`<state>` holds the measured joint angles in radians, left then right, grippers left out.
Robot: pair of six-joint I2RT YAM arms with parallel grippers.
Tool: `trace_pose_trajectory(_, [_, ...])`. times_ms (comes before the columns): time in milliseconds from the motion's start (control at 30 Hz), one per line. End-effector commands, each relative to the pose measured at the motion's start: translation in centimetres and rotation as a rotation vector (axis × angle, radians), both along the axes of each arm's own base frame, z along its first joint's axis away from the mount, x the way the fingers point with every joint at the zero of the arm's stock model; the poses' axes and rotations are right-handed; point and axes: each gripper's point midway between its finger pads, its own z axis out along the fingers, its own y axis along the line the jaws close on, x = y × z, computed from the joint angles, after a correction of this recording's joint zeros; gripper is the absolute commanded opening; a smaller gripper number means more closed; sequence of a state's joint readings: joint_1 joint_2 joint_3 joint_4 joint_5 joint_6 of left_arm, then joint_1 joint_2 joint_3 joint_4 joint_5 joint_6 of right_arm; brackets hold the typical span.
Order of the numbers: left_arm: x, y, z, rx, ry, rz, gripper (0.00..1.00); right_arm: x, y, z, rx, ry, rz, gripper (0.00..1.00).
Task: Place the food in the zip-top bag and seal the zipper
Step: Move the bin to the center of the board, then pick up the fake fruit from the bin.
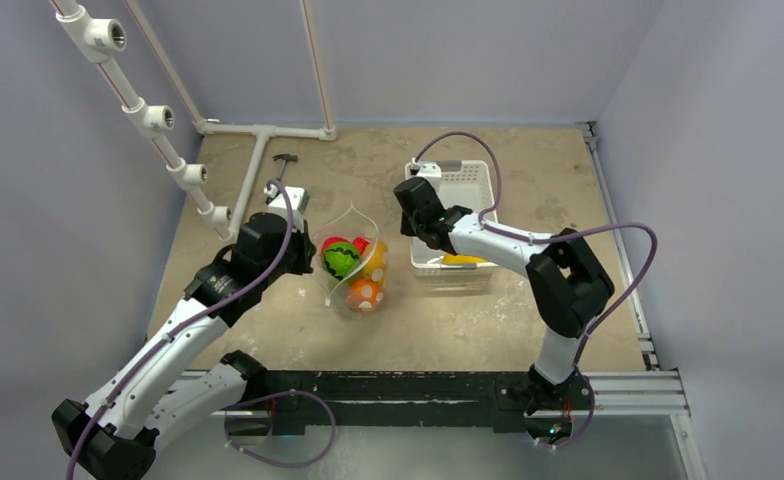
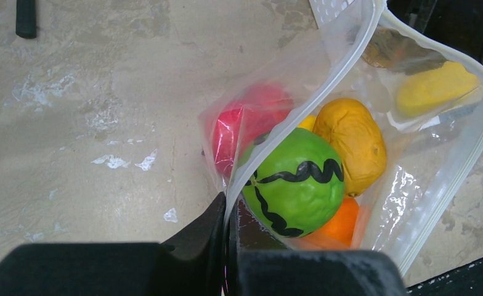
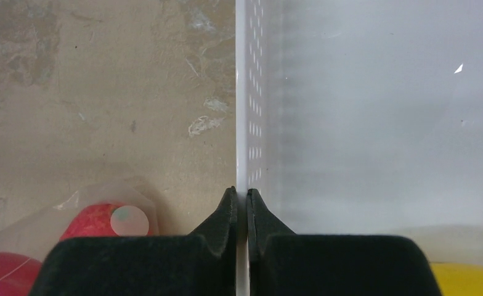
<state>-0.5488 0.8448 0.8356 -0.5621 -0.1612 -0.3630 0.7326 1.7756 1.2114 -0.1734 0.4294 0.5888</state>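
Observation:
The zip-top bag [image 1: 351, 215] stands open at mid table and holds several pieces of food: a green fruit with black stripes [image 2: 297, 182], a yellow-orange one [image 2: 351, 142], a red one [image 2: 251, 117] and an orange one [image 1: 366, 293]. My left gripper [image 2: 231, 209] is shut on the zipper [image 2: 300, 105] at the bag's near left mouth edge. My right gripper [image 3: 242, 200] is shut on the left wall of the white basket [image 3: 242, 92], one finger on each side. A yellow fruit [image 3: 467, 280] lies in the basket.
The white slotted basket [image 1: 468, 185] stands right of the bag. A white pipe rack [image 1: 148, 115] runs along the back left. A small dark tool [image 1: 284, 160] lies behind the left arm. Walls close in the table on three sides.

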Motion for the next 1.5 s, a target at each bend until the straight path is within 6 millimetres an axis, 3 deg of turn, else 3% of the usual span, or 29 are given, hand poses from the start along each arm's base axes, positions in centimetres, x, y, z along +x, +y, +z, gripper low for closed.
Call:
trace_pose_trajectory(0, [0.6,0.1,0.7,-0.01,-0.041,0.015,0.0,2.0,1.9,3.0,0.056,-0.088,0.041,0.0])
trace_pose_trajectory(100, [0.6,0.1,0.7,-0.01,-0.04,0.014,0.0,1.8,1.9,2.9,0.04,-0.088,0.066,0.01])
trace_pose_trajectory(167, [0.6,0.1,0.8,-0.011,-0.041,0.014,0.0,1.5,1.4,3.2,0.036,-0.096,0.058,0.16])
trace_pose_trajectory(267, [0.7,0.1,0.7,-0.01,-0.038,0.012,0.0,1.3,0.8,4.9,0.053,-0.125,0.033,0.31])
trace_pose_trajectory(333, [0.7,0.0,0.6,-0.01,-0.035,0.009,0.0,0.9,0.4,6.7,0.074,-0.148,0.024,0.35])
trace_pose_trajectory(433, [0.6,-0.1,0.6,-0.011,-0.034,0.004,0.0,0.1,-0.4,8.5,0.102,-0.16,0.009,0.57])
trace_pose_trajectory(567, [0.6,-0.1,0.7,-0.015,-0.037,0.0,0.0,-0.6,-1.7,10.9,0.121,-0.198,-0.021,0.75])
trace_pose_trajectory(767, [0.5,-0.2,0.8,-0.021,-0.039,-0.008,0.0,-1.6,-3.6,11.6,0.128,-0.169,-0.11,0.98])
trace_pose_trajectory(1067, [0.3,-0.5,1.3,-0.038,-0.052,-0.022,0.0,-3.6,-6.6,7.7,0.127,0.008,-0.381,0.99])
trace_pose_trajectory(1233, [0.2,-0.6,1.3,-0.044,-0.052,-0.029,0.0,-3.8,-7.0,6.3,0.155,0.073,-0.474,0.99])
trace_pose_trajectory(1467, [0.1,-0.6,1.6,-0.052,-0.06,-0.036,0.0,-3.5,-7.9,6.8,0.238,0.082,-0.596,0.99])
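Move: Down in the bin's near part, the yellow food lies about 12 cm to the right of the right hand, some 4 cm back and 4 cm lower. That hand still pinches the bin's left rim; the bin's middle is about 9 cm right, 3 cm ahead and 4 cm below. The food-filled bag stands roughly 11 cm left, 8 cm back and 3 cm lower. From the left hand, the yellow food is about 29 cm right, 8 cm ahead and 14 cm below. Opening wide, the right hand lets go of the bin's left rim and lifts almost straight up by about 13 cm. It then swings right and back over the bin towards the yellow food and sinks some 9 cm again, the wrist turning roughly 25 degrees clockwise and the open fingers touching nothing yet. ##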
